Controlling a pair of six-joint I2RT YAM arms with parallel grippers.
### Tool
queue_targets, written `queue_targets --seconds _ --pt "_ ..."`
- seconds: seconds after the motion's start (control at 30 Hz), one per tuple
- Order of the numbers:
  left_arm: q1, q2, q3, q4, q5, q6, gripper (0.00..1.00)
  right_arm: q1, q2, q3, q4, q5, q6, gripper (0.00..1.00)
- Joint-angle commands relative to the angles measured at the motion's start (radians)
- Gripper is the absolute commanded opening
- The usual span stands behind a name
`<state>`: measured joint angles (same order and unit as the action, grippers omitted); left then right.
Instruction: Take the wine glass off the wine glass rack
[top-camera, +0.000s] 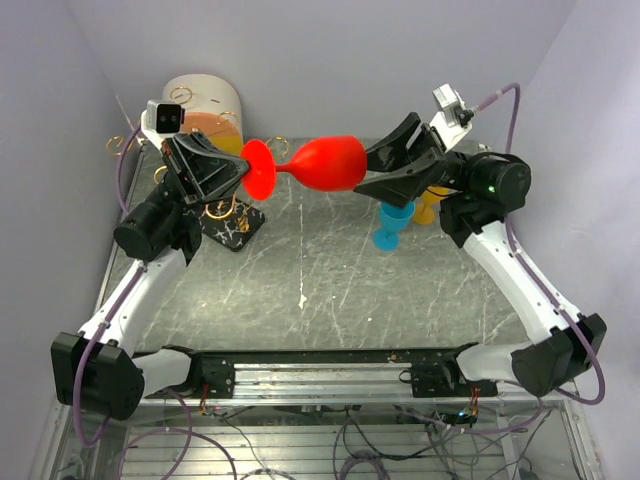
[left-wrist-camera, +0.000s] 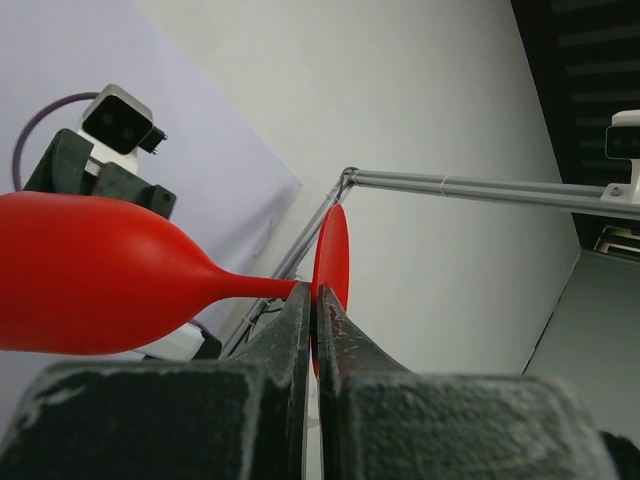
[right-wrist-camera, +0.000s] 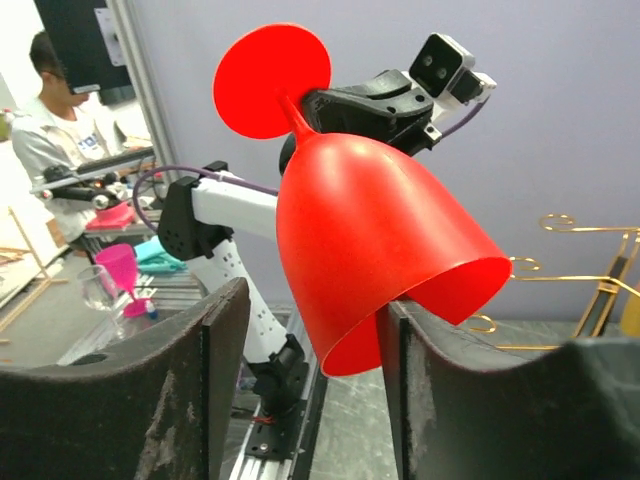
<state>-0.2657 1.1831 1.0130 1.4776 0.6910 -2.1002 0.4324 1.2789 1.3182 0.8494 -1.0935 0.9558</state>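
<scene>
A red wine glass (top-camera: 325, 163) hangs on its side in the air above the table, foot to the left and bowl to the right. My left gripper (top-camera: 243, 172) is shut on the edge of its round foot (left-wrist-camera: 333, 255); the stem and bowl (left-wrist-camera: 90, 275) run off to the left in the left wrist view. My right gripper (top-camera: 368, 170) stands open astride the bowl's rim. Its right finger (right-wrist-camera: 420, 380) touches the rim, and a gap shows at the left finger (right-wrist-camera: 200, 370). The wine glass rack (top-camera: 232, 228), gold wire on a black speckled base, sits below the left gripper, apart from the glass.
A cream drum with an orange face (top-camera: 205, 105) stands at the back left. A blue glass (top-camera: 392, 225) and a yellow object (top-camera: 432, 205) sit under the right arm. Gold rack rails (right-wrist-camera: 585, 255) show behind the bowl. Purple walls close in the sides and back.
</scene>
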Motion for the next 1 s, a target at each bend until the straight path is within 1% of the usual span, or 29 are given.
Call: queue_targets --seconds 0.0,0.03,0.1,0.13,0.17,0.23,0.3,0.33,0.37,0.43,0.53,0.63,0.7,0.73,0.77,0.8,0.87,0.9,0.93,0.97 --pt "-0.021 -0.001 -0.001 0.249 -0.019 -0.064 0.07 0.012 0.056 -0.017 0.296 -0.031 0.212 0.45" --pt "-0.021 0.002 -0.001 0.250 -0.017 -0.064 0.07 0.012 0.063 -0.019 0.330 -0.035 0.246 0.37" --pt "-0.021 0.004 -0.006 0.248 -0.010 -0.060 0.07 0.012 0.069 -0.022 0.358 -0.039 0.268 0.14" --pt "-0.022 0.006 -0.010 0.247 -0.006 -0.057 0.07 0.013 0.069 -0.024 0.348 -0.040 0.263 0.05" --pt "-0.022 0.008 -0.014 0.245 -0.005 -0.055 0.07 0.011 0.063 -0.027 0.327 -0.038 0.251 0.00" --pt "-0.021 0.012 -0.025 0.233 0.005 -0.042 0.09 0.011 0.033 -0.033 0.252 -0.035 0.199 0.00" --pt "-0.021 0.009 -0.047 0.200 0.017 -0.013 0.18 0.011 -0.005 -0.029 0.112 -0.029 0.075 0.00" --pt "-0.021 0.004 -0.060 0.175 0.025 0.023 0.22 0.011 -0.029 -0.020 -0.025 -0.017 0.004 0.00" --pt "-0.021 -0.007 -0.073 0.127 0.036 0.056 0.26 0.011 -0.066 -0.004 -0.148 0.004 -0.124 0.00" --pt "-0.019 -0.037 -0.102 0.021 0.054 0.149 0.29 0.011 -0.119 0.050 -0.464 0.076 -0.317 0.00" --pt "-0.018 -0.105 -0.117 -0.242 0.072 0.347 0.32 0.011 -0.191 0.108 -0.742 0.202 -0.504 0.00" --pt "-0.017 -0.191 -0.088 -0.642 0.041 0.657 0.33 0.009 -0.242 0.168 -0.938 0.372 -0.614 0.00" --pt "-0.018 -0.253 -0.024 -0.985 -0.030 0.903 0.33 0.011 -0.251 0.225 -1.073 0.514 -0.669 0.00" --pt "-0.018 -0.289 0.016 -1.239 -0.090 1.025 0.33 0.010 -0.249 0.254 -1.138 0.597 -0.687 0.00" --pt "-0.019 -0.314 0.065 -1.407 -0.166 1.136 0.33 0.010 -0.245 0.281 -1.198 0.685 -0.696 0.00" --pt "-0.020 -0.334 0.106 -1.542 -0.247 1.224 0.33 0.010 -0.236 0.303 -1.248 0.778 -0.702 0.00" --pt "-0.020 -0.363 0.167 -1.742 -0.391 1.359 0.32 0.010 -0.207 0.351 -1.350 0.960 -0.699 0.00" --pt "-0.020 -0.372 0.188 -1.806 -0.437 1.405 0.32 0.009 -0.184 0.396 -1.429 1.088 -0.689 0.00" --pt "-0.020 -0.382 0.207 -1.860 -0.471 1.449 0.31 0.009 -0.151 0.424 -1.479 1.146 -0.684 0.00" --pt "-0.020 -0.386 0.221 -1.906 -0.499 1.484 0.31 0.009 -0.116 0.466 -1.550 1.237 -0.674 0.00"
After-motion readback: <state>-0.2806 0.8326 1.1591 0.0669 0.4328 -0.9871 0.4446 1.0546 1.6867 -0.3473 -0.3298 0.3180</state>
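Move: About 8 cm to the right hand's left and a couple of cm higher is the middle of the red wine glass, lying nearly level with its rim at the fingertips. It lies some 8 cm to the right of the left hand, which still pinches the foot. From the right hand, the blue glass stands 21 cm ahead, 11 cm right and 44 cm down; the yellow one is 27 cm ahead, 21 cm right, equally low. Closing on the red glass's rim, one finger inside the bowl, the right hand pinches it; then the left fingers open and free the foot. The right draws back some 2 cm, then carries the glass about 8 cm right, up and forward, turning some 45 degrees clockwise. The left backs out forward and down, rolling and swinging counter-clockwise. ##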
